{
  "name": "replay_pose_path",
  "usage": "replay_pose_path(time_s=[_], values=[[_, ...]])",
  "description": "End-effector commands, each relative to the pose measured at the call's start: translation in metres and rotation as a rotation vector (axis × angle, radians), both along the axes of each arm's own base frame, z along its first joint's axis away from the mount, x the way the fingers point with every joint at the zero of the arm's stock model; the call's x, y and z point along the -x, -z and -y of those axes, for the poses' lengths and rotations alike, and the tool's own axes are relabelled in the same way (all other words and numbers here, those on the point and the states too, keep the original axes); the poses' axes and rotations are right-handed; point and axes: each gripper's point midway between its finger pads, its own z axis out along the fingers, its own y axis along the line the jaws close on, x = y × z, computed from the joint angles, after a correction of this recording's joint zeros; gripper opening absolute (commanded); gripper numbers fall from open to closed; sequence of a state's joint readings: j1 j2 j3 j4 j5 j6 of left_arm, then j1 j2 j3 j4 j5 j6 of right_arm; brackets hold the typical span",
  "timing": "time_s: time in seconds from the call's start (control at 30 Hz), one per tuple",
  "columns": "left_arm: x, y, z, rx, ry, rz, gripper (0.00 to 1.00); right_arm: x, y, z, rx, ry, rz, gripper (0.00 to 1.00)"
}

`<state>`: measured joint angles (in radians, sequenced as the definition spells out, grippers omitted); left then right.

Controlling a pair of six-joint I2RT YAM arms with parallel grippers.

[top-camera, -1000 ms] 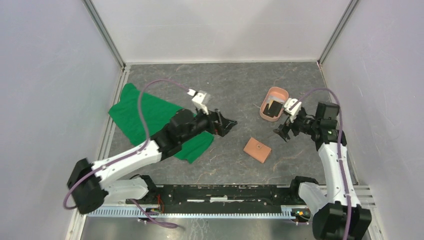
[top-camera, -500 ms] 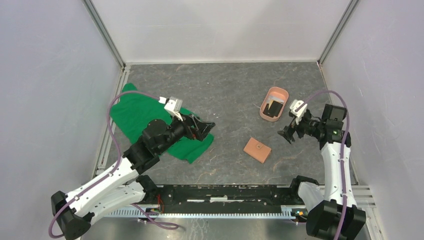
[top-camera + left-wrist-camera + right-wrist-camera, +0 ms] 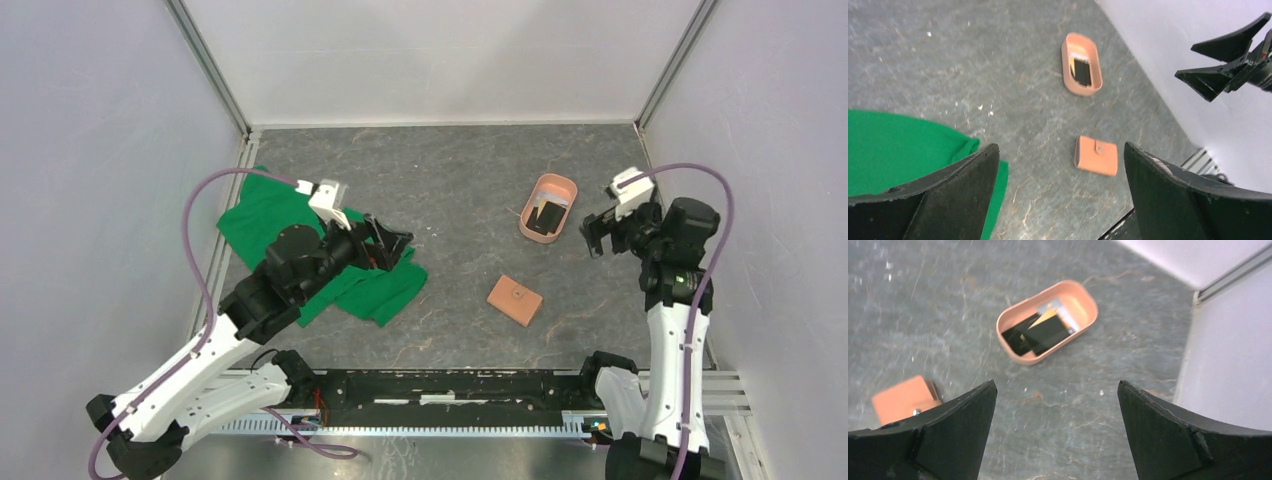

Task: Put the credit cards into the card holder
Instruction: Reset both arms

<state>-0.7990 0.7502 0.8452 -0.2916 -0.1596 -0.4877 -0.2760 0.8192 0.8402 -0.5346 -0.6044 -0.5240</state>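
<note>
The card holder (image 3: 515, 299), a shut tan-orange wallet with its snap tab fastened, lies flat on the grey table; it also shows in the left wrist view (image 3: 1096, 155) and the right wrist view (image 3: 903, 399). The credit cards (image 3: 546, 217), mostly dark with one pale and one yellowish, lie stacked inside the salmon-pink oval tray (image 3: 562, 184) and show again (image 3: 1040, 332) (image 3: 1081, 71). My left gripper (image 3: 398, 245) hovers open over the green cloth's edge, well left of the wallet, holding nothing (image 3: 1060, 150). My right gripper (image 3: 597, 235) hangs open and empty just right of the tray (image 3: 1057, 385).
A crumpled green cloth (image 3: 290, 235) covers the table's left side under my left arm. The tray (image 3: 1083, 300) stands at the back right, close to the right wall (image 3: 760, 150). Bare grey table lies between the wallet and the cloth.
Both arms have drawn back. The left gripper moved left over the cloth, away from the wallet. The right gripper rose and shifted right, away from the tray. Both stayed open.
</note>
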Motion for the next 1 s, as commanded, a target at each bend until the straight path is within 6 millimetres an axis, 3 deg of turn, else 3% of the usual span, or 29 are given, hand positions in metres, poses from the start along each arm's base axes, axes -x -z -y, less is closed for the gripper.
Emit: replay_pose_path(time_s=[0.0,0.17,0.27,0.67,0.97], values=[[-0.004,-0.041,-0.012,-0.027,-0.028,0.077,1.0,-0.013,-0.084,0.011,-0.103,0.158,0.188,0.98],[0.008,-0.088,-0.007,0.038,0.038,0.123,1.0,-0.009,-0.117,-0.002,-0.201,0.129,0.218,0.98],[0.017,-0.107,-0.005,0.064,0.077,0.131,1.0,-0.007,-0.134,-0.005,-0.227,0.131,0.226,0.98],[0.024,-0.123,-0.02,0.051,0.054,0.168,1.0,0.006,-0.167,-0.022,-0.216,0.027,0.276,0.98],[0.031,-0.125,-0.028,0.064,0.051,0.182,1.0,0.01,-0.173,-0.026,-0.227,0.01,0.287,0.98]])
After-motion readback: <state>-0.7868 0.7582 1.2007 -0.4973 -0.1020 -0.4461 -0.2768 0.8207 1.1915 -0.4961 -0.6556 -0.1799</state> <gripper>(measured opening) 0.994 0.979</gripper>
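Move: The closed tan card holder lies roughly 13 cm to the right hand's left, about 6 cm nearer the bases and 22 cm below. The pink card tray is some 20 cm ahead of that hand, 3 cm to its left and equally low. From the left hand, the card holder lies about 29 cm right, 1 cm back and 28 cm down; the green cloth's middle is roughly 13 cm ahead and 19 cm left. Straight up go both empty hands, away from the tabletop and the closed card holder: the right about 15 cm, its fingers tipping upward and its left side rolling up some 10–15 degrees, the left about 11 cm with a slight upward tip. Both climb fastest at first and then ease off, grippers staying wide open and touching nothing. ##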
